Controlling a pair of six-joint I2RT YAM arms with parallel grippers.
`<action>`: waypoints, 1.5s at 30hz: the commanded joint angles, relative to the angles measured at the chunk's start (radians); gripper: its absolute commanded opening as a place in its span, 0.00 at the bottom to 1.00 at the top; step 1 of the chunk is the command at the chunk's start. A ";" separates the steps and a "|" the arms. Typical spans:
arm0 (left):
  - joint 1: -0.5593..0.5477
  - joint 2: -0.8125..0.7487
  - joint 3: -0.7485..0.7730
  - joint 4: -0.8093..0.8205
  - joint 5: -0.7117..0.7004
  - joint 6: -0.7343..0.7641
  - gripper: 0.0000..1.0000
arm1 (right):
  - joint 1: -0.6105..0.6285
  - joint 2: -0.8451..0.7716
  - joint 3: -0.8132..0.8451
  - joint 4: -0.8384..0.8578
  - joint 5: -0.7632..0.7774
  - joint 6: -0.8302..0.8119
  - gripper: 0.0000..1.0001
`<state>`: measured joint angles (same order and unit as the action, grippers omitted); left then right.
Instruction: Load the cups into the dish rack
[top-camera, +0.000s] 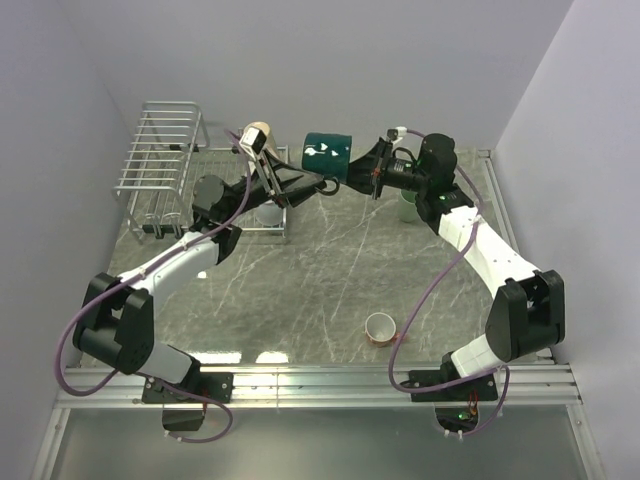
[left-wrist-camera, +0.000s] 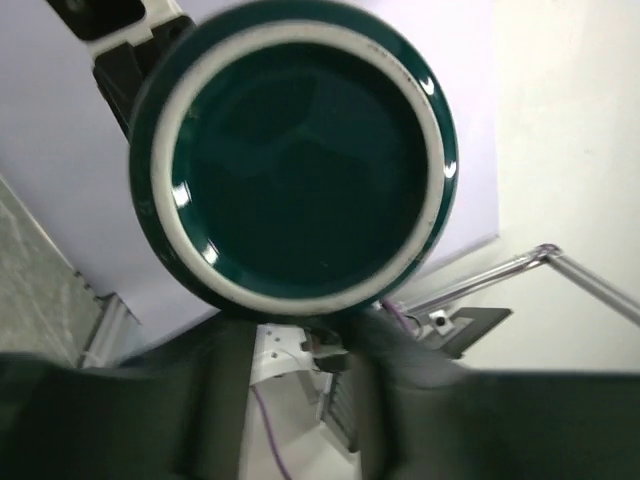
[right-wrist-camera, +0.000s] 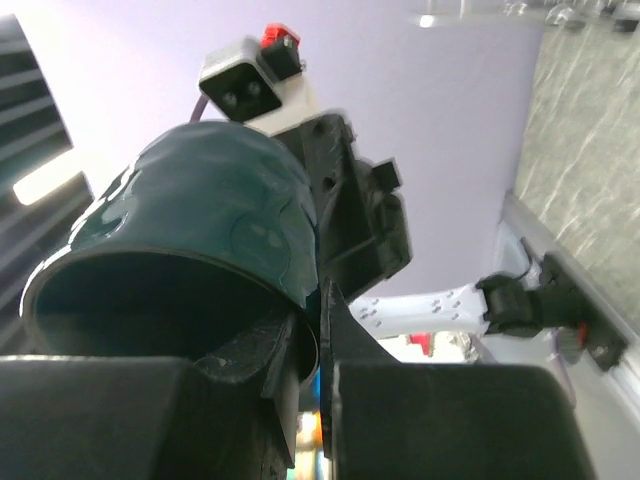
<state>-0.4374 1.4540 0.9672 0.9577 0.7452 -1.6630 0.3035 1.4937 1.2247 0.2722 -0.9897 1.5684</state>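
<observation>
A dark green cup (top-camera: 328, 152) hangs in the air above the back of the table, on its side. My right gripper (top-camera: 352, 168) is shut on its rim, one finger inside the mouth and one outside (right-wrist-camera: 322, 330). My left gripper (top-camera: 322, 184) reaches in from the left. In the left wrist view the cup's round base (left-wrist-camera: 300, 160) fills the frame, and the left gripper (left-wrist-camera: 300, 340) is closing its fingers around the handle at the cup's lower edge. The dish rack (top-camera: 160, 150) stands at the far left, with a beige cup (top-camera: 258, 133) at its right end.
An orange-red cup (top-camera: 380, 327) stands upright on the table at the near right. A cream-white cup (top-camera: 268, 212) sits under my left arm, by the rack's low wire section. A pale green cup (top-camera: 407, 207) is half hidden behind my right arm. Walls close in on both sides.
</observation>
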 joint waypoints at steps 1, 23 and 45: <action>-0.021 -0.038 0.057 0.013 -0.006 0.052 0.32 | 0.022 -0.013 0.032 0.022 -0.047 -0.028 0.00; -0.050 -0.122 0.354 -1.025 -0.263 0.703 0.00 | 0.023 0.014 0.061 -0.189 -0.036 -0.205 0.39; 0.006 -0.164 0.449 -1.439 -0.639 0.907 0.00 | 0.008 0.043 0.045 -0.320 -0.027 -0.312 0.58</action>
<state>-0.4656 1.3136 1.3674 -0.4763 0.1913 -0.8120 0.3145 1.5551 1.2434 -0.0319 -0.9855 1.2987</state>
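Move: The left fingers are closing round the handle of the dark green mug, whose middle is about 5 cm ahead, 2 cm right and 1 cm above that hand. In the rack stand the white cup, roughly 20 cm ahead, 14 cm left and 34 cm below, and the tall beige cup, some 36 cm ahead, 17 cm left and 30 cm below. From the right hand, pinching its rim, the mug is about 4 cm ahead, 5 cm left and 2 cm up. Shut the left fingers on the mug's handle and hold nearly still while the right hand keeps its pinch on the rim. Then open the right fingers and lower that hand about 7 cm, clear of the mug, as the left carries it some 8 cm down, 6 cm left and 4 cm forward towards the rack, tipping its fingers down about 50 degrees and swinging them forward. ##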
